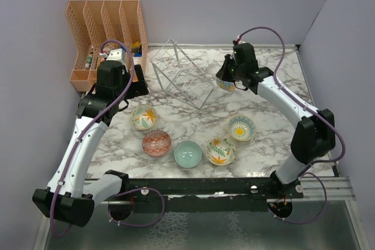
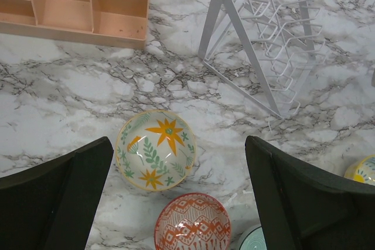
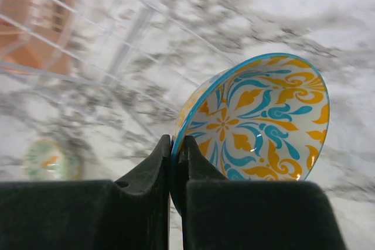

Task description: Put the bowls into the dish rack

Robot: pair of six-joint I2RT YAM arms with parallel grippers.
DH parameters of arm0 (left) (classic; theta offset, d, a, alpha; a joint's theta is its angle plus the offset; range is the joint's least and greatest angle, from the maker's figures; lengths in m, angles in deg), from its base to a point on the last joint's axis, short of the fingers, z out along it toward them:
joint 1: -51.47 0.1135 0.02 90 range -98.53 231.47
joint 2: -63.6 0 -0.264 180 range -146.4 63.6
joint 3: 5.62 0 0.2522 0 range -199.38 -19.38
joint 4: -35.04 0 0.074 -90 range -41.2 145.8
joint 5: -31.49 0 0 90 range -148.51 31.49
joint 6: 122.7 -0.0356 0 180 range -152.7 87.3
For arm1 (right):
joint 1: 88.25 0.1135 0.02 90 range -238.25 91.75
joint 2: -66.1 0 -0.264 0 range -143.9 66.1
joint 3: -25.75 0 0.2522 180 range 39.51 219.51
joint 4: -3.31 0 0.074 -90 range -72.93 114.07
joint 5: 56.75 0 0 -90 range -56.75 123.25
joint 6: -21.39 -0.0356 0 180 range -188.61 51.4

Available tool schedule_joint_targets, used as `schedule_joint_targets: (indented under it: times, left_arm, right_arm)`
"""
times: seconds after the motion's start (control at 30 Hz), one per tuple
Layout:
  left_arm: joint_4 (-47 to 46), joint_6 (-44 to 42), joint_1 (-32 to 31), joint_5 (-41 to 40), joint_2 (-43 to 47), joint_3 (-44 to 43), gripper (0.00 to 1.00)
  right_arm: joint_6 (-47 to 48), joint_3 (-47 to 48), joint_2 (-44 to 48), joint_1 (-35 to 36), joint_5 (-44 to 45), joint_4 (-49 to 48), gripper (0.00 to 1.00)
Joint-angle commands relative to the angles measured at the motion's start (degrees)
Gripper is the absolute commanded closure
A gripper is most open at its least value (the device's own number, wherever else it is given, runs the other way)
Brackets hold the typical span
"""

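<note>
The white wire dish rack (image 1: 181,77) stands at the back middle with no bowl in it; it also shows in the left wrist view (image 2: 263,39). My right gripper (image 1: 226,81) is shut on the rim of the blue-patterned bowl (image 3: 263,121) and holds it tilted in the air, right of the rack. On the table lie a cream leaf bowl (image 1: 144,117), a red-patterned bowl (image 1: 156,143), a teal bowl (image 1: 187,154), a cream flower bowl (image 1: 221,150) and a yellow-sun bowl (image 1: 241,127). My left gripper (image 2: 177,144) is open and empty above the cream leaf bowl (image 2: 155,149).
An orange slotted organizer (image 1: 108,33) stands at the back left, close to the left arm. Grey walls close the left, back and right sides. The rack view from the right wrist is blurred.
</note>
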Motion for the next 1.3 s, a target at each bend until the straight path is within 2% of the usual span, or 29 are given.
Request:
schedule_joint_targets:
  times: [0.0,0.13,0.27,0.4,0.8,0.97,1.27]
  left_arm:
    - [0.71,-0.01,-0.66,-0.78,0.80,-0.47,0.01]
    - [0.65,-0.22,-1.02,-0.93,0.51,-0.60,0.01]
    - [0.88,-0.70,-1.38,-1.49,0.31,-0.66,0.01]
    - [1.36,-0.88,-1.76,-1.90,-0.19,-1.13,0.01]
    - [2.04,-0.92,-2.25,-1.81,-1.61,-1.75,0.01]
    - [2.15,-0.85,-2.43,-1.72,-2.53,-2.55,0.01]
    - [2.09,-1.11,-2.57,-1.72,-3.31,-3.03,0.01]
  right_arm:
    - [-13.28,-7.33,6.25,-0.36,-15.83,-21.31,0.99]
    - [-23.13,-15.86,8.78,-0.36,-19.30,-35.53,0.99]
    - [-32.38,-26.77,9.64,-0.38,-19.40,-56.03,0.99]
    - [-36.07,-31.48,7.40,-0.36,-19.01,-68.62,0.99]
    - [-48.76,-37.94,0.62,-0.37,-18.68,-90.87,0.99]
    - [-53.18,-37.29,-3.96,-0.36,-18.56,-100.50,0.99]
    - [-59.21,-35.98,-10.85,-0.28,-15.98,-107.09,0.99]
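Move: The right gripper already holds the blue-and-orange bowl in the air. From it, the dish rack's middle lies about 16 cm to the left, 2 cm farther out and some 8 cm lower. The sun bowl is about 14 cm back and 5 cm right of that hand, the green-leaf bowl about 10 cm back and 30 cm left, both some 14 cm lower. From the left gripper, the rack is about 13 cm ahead, 16 cm right and 20 cm down. Roll the right wrist some 70 degrees so its left side rises, swinging the fingers from slanting down to about level, pointing forward and left. Meanwhile carry the bowl about 8 cm left towards the rack's right side: rise quickly first, dip back down, then climb again to finish 3 or 4 cm higher. Keep the rim pinched. ##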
